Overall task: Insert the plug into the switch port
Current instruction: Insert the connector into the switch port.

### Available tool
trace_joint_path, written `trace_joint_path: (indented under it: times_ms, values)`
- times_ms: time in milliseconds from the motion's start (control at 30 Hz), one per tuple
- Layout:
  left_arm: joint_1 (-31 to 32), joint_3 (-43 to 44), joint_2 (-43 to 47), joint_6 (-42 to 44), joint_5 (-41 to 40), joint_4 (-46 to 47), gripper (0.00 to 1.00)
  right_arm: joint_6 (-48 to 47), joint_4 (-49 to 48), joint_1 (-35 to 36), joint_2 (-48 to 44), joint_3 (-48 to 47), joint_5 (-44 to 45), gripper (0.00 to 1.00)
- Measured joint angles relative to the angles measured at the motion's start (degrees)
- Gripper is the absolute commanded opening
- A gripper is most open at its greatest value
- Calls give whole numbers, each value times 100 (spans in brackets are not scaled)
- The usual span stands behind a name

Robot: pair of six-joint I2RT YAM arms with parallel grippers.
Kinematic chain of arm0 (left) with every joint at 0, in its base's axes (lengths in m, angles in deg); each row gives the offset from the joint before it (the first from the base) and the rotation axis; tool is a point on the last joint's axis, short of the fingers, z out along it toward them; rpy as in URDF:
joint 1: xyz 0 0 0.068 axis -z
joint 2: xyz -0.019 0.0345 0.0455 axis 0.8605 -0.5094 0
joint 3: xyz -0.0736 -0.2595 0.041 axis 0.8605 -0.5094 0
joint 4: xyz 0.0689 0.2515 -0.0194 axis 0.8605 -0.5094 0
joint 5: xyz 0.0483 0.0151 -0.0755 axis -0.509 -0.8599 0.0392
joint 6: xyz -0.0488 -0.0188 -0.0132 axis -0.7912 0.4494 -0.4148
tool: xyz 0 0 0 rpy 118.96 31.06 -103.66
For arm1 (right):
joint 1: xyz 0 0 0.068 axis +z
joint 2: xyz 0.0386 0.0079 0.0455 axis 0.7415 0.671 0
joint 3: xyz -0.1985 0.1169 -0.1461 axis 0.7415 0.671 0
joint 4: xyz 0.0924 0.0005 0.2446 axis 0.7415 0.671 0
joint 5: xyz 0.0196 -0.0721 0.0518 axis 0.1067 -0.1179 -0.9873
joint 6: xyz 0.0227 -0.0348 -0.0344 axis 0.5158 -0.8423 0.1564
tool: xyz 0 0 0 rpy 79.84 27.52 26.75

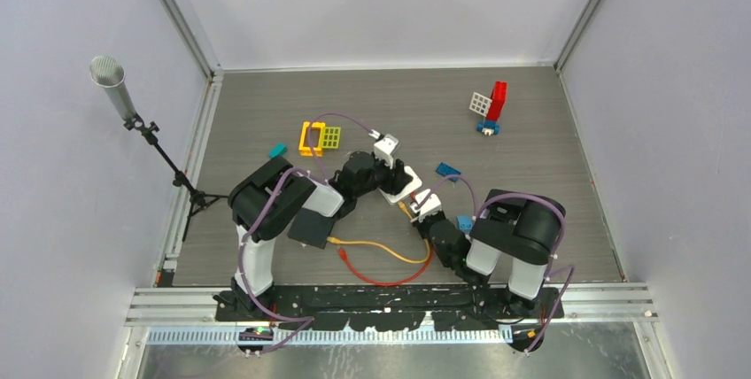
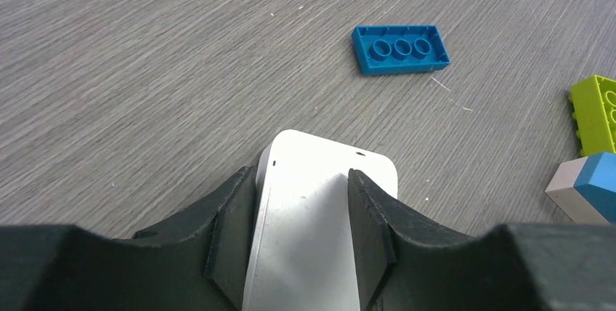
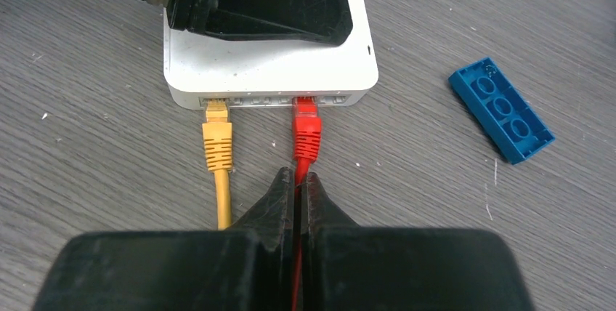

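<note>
The white switch (image 3: 269,71) is held in my left gripper (image 2: 299,174), with one finger across its broad top face. Its port row faces my right gripper. A yellow plug (image 3: 217,140) sits in the leftmost port. The red plug (image 3: 306,128) has its front end inside a port near the middle of the row. My right gripper (image 3: 299,174) is shut on the red cable just behind that plug. From above, the switch (image 1: 403,186) lies between both grippers, and the red cable (image 1: 381,280) loops toward the near edge.
A flat blue brick (image 3: 501,110) lies right of the switch. A lime brick (image 2: 597,111) and a blue-and-grey block (image 2: 588,191) lie nearby. Farther off are a yellow-green frame (image 1: 319,137), a red brick tower (image 1: 490,106) and a microphone stand (image 1: 142,122).
</note>
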Motion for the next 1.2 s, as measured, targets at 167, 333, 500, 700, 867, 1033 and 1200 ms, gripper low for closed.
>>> trace_joint_path:
  times_ms: [167, 333, 500, 700, 867, 1033, 1200]
  values:
    - [0, -4, 7, 20, 4, 2, 42, -22, 83, 90, -15, -33, 184, 0]
    - [0, -164, 90, -122, 210, 24, 46, 372, 343, 195, -428, 249, -39, 0]
    - [-4, -553, 249, -455, 544, 199, 52, 706, 800, 852, -850, 402, 74, 1]
    - [-105, -1274, 483, -933, 1060, 942, 64, 1051, 1128, 1644, -1045, 393, 118, 0]
    - [-118, -1362, 649, -1117, 1285, 758, 75, 1344, 1327, 1886, -1193, 402, 160, 0]
    - [-103, -1462, 1086, -1178, 1342, 127, 82, 1469, 1491, 1947, -1386, 461, 129, 0]
    - [-59, -1453, 1703, -1051, 1172, -1029, 84, 1456, 1849, 1969, -1676, 470, 31, 0]
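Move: The white switch sits in my half-open left hand, its middle about 2 cm left and 1 cm back of my grip point. From my right hand, shut on the red cable, the red plug at the port is some 3 cm ahead and 2 cm left. The yellow plug is about 3 cm left of the red one and 2 cm nearer me. The blue brick lies some 9 cm ahead and 6 cm right of my right hand; the black box is about 10 cm back and 20 cm left of my left hand. I draw both hands back together after a brief pause, about 10 cm towards my base and some 4 cm left, bringing the switch with the red plug still at its port. My right fingers keep their pinch on the cable while that hand swings about 15 degrees counter-clockwise. Partway, my left fingers begin spreading wide, releasing the switch, as that hand tips downward about 15 degrees. ##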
